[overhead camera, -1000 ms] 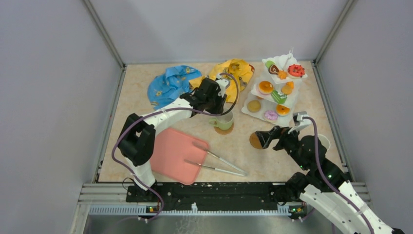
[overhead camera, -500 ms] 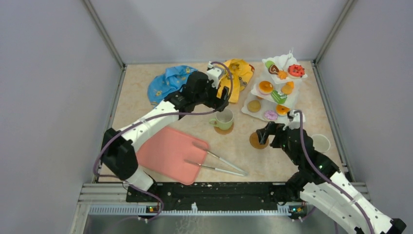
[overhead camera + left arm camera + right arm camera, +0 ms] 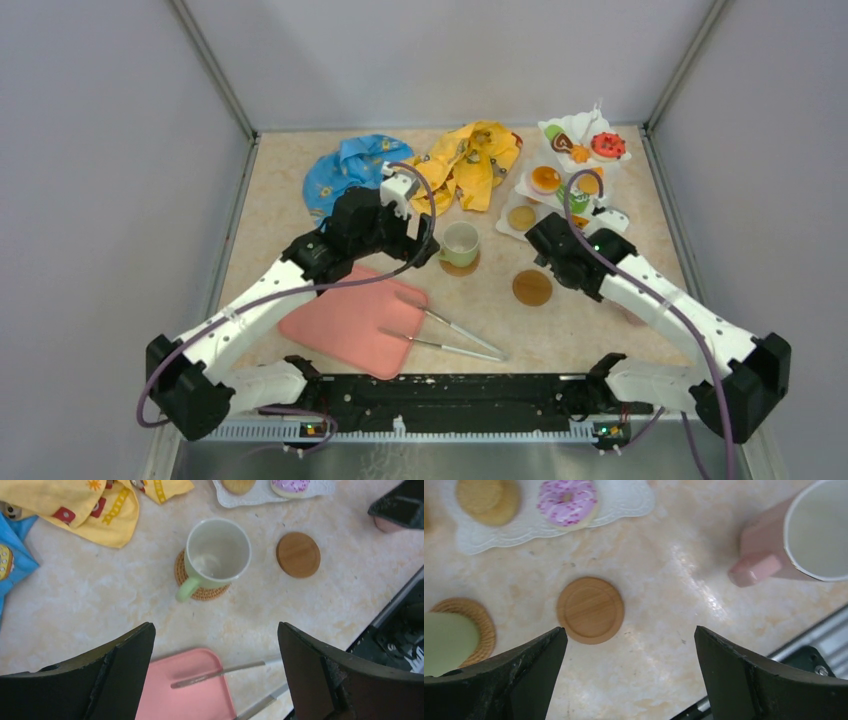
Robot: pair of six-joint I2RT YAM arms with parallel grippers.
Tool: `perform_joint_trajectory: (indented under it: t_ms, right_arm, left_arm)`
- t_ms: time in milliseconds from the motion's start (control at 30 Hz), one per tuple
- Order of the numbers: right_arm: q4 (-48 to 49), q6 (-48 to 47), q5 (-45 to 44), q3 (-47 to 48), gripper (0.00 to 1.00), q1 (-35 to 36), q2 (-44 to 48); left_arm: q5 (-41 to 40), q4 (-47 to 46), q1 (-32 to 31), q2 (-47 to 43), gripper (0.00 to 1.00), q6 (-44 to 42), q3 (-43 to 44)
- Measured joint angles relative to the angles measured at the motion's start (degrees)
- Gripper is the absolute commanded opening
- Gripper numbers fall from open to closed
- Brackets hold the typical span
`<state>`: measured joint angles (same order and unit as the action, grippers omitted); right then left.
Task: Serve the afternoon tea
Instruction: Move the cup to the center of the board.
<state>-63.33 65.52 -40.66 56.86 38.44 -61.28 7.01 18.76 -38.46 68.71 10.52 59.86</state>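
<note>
The pale green mug [image 3: 460,243] stands upright on a woven brown coaster [image 3: 200,587], its inside bare. My left gripper [image 3: 412,245] hovers just left of it, open, nothing between its fingers [image 3: 125,665]. A smooth wooden coaster [image 3: 532,287] lies bare on the table. My right gripper [image 3: 548,248] hangs above it, open and holding nothing. The white mug [image 3: 809,535], pinkish outside, stands to the right; in the top view the right arm hides it. The white tiered stand [image 3: 570,180] carries toy pastries, among them a pink donut [image 3: 567,502] and a biscuit [image 3: 486,497].
A pink tray [image 3: 345,320] lies near the front left with metal tongs [image 3: 450,335] resting partly on it. A blue cloth [image 3: 345,170] and a yellow cloth [image 3: 470,160] lie crumpled at the back. Grey walls enclose the table.
My left gripper opened, let go of the green mug and rose, staying just left of it. My right gripper came down and now hangs above the wooden coaster.
</note>
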Motion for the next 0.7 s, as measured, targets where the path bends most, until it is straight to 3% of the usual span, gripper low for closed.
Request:
perform_joint_trajectory:
  t_ms: [133, 333, 500, 700]
  right_arm:
    - [-10.38, 9.25, -2.40, 3.39, 0.99, -0.15, -5.73]
    - [-17.99, 16.00, -7.39, 4.87, 0.99, -2.89, -4.66]
    - [-17.38, 14.43, -9.81, 4.17, 0.99, -9.77, 0.44]
    - [-8.13, 3.37, -8.98, 0.76, 0.95, -21.55, 8.85]
  left_arm:
    - [1.62, 3.19, 0.09, -7.72, 0.99, -0.22, -4.83]
    - [2.34, 5.09, 0.09, -18.43, 0.99, -2.43, -12.41]
    - [0.20, 6.21, 0.09, -24.09, 0.98, -4.39, -18.91]
    - [-2.60, 6.45, 0.11, -26.51, 0.98, -5.16, -19.37]
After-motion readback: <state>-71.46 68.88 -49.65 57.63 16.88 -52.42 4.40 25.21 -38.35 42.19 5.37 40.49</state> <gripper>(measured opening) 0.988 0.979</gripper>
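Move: The pink cup lies about 19 cm to the right hand's right, 2 cm ahead and 7 cm below; the wooden coaster is some 6 cm to that hand's left, 7 cm ahead and 11 cm below, the donut about 18 cm straight ahead and 9 cm below. From the left hand the pink cup is roughly 47 cm right, 4 cm back and 13 cm below, and the green cup just released is 8 cm ahead, 7 cm right and 12 cm below. The right hand sweeps about 12 cm to the right, away from the wooden coaster and towards the pink cup, rising some 3 cm after a tiny dip while the wrist swings nearly 30 degrees clockwise and the empty fingers stay wide open. Meanwhile the left hand, also still open, withdraws from the green cup about 7 cm back and 7 cm left, sinking roughly 4 cm as it comes over the pink tray, touching nothing. ##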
